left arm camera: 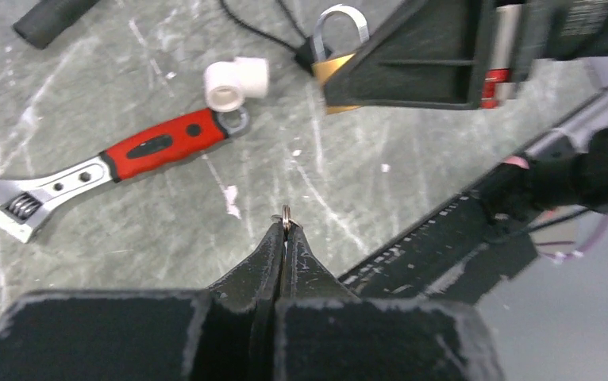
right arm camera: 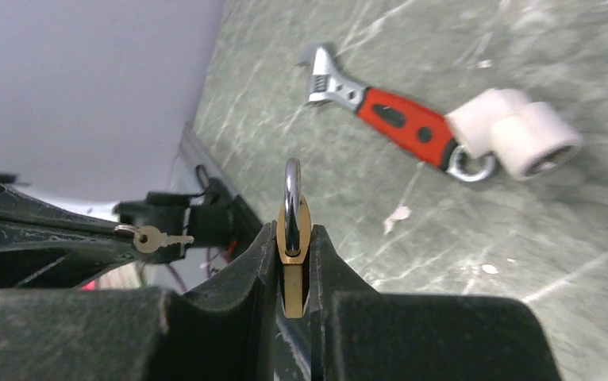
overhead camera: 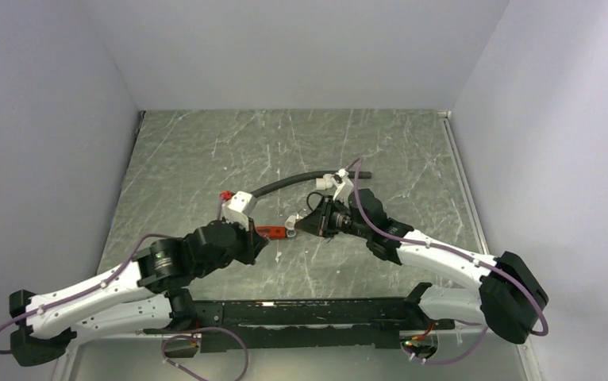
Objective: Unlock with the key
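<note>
My left gripper (left arm camera: 286, 225) is shut on the key, and its head and blade poke out past the tips in the left wrist view. The right wrist view shows the tiny silvery key (right arm camera: 158, 238) sticking out sideways from that gripper, at the left, pointing toward the padlock. My right gripper (right arm camera: 292, 228) is shut on the brass padlock (right arm camera: 294, 242), held edge-on with its steel shackle up. In the left wrist view the padlock (left arm camera: 334, 67) hangs ahead at the top. From above, both grippers (overhead camera: 267, 238) (overhead camera: 302, 224) meet over the table's middle, a short gap apart.
A red-handled adjustable wrench (left arm camera: 138, 151) lies on the grey table with a white pipe elbow (left arm camera: 236, 82) at its ring end. A black hose (overhead camera: 301, 181) curves behind the grippers. A small white scrap (left arm camera: 230, 198) lies close by. A black rail (overhead camera: 309, 313) runs along the near edge.
</note>
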`<control>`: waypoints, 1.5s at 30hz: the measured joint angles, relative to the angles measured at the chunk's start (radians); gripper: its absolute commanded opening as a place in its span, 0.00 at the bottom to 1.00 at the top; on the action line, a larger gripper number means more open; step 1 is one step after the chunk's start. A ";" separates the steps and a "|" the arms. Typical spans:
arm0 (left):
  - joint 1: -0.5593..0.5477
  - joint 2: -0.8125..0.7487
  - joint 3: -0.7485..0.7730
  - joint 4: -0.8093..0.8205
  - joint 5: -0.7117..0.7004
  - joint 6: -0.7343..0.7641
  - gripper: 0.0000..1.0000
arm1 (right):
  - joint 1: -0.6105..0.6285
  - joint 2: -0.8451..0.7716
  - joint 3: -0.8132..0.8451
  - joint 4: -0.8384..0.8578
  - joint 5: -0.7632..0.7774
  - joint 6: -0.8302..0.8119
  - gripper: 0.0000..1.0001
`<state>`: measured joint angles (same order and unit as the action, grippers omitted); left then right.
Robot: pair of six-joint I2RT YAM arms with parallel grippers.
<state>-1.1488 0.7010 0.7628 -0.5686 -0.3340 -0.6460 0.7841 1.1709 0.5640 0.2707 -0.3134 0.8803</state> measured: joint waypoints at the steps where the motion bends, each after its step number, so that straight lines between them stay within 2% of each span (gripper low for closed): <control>1: 0.003 0.022 0.001 0.004 -0.020 0.001 0.00 | 0.000 -0.010 0.003 -0.023 0.026 -0.004 0.00; 5: 0.068 0.188 0.002 0.030 -0.040 0.007 0.00 | 0.000 -0.048 0.006 -0.115 0.142 -0.025 0.00; 9: 0.242 0.359 0.000 0.106 0.049 0.017 0.00 | 0.000 -0.021 0.015 -0.191 0.204 -0.045 0.00; 12: 0.316 0.397 0.001 0.151 0.090 0.026 0.00 | 0.000 0.046 0.034 -0.249 0.213 -0.054 0.03; 17: 0.323 0.413 0.017 0.174 0.129 0.041 0.00 | 0.001 0.246 0.068 -0.338 0.201 -0.074 0.04; 18: 0.323 0.413 0.018 0.177 0.133 0.043 0.00 | 0.004 0.291 0.080 -0.360 0.201 -0.081 0.10; 21: 0.323 0.412 0.018 0.183 0.140 0.044 0.00 | 0.015 0.377 0.147 -0.388 0.189 -0.094 0.36; 25: 0.323 0.396 0.018 0.181 0.143 0.051 0.00 | 0.035 0.406 0.190 -0.391 0.177 -0.111 0.62; 29: 0.323 0.369 0.018 0.176 0.146 0.059 0.00 | 0.053 0.399 0.212 -0.414 0.195 -0.133 0.70; 33: 0.323 0.355 0.019 0.175 0.160 0.070 0.00 | 0.048 0.338 0.214 -0.525 0.256 -0.159 0.72; 37: 0.324 0.325 0.019 0.203 0.222 0.101 0.00 | 0.038 0.147 0.202 -0.577 0.283 -0.216 0.70; 42: 0.326 0.317 0.108 0.181 0.273 0.111 0.00 | 0.035 -0.161 0.105 -0.436 0.243 -0.370 0.68; 45: 0.328 0.331 0.201 0.179 0.308 0.103 0.00 | 0.035 -0.280 0.013 -0.301 0.185 -0.479 0.62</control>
<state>-0.8204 1.0317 0.9642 -0.3901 -0.0257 -0.5434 0.8196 0.8906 0.5774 -0.0299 -0.1280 0.4011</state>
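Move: The padlock is already in the right fingers; the bare table spot it is taken to lies about 15 cm below that hand and 3 cm to its right, level ahead. From that hand, at table height, the nearer white elbow sits about 6 cm ahead and 1 cm left, the cable lock's black body 5 cm ahead and 8 cm right, and the wrench handle 4 cm ahead and 9 cm left. From the left hand, holding the key, the spot is roughly 6 cm ahead, 12 cm right and 20 cm below. The padlock is lowered about 14 cm and slightly right onto the table by the right hand, fingers tipping some 30 degrees further down; they open wide, let go, ease a little right and rise about 15 cm. The left hand keeps its grip on the key, swings about 9 cm forward while dipping 8 cm, hovers, then climbs 10 cm with a slight drift right. ##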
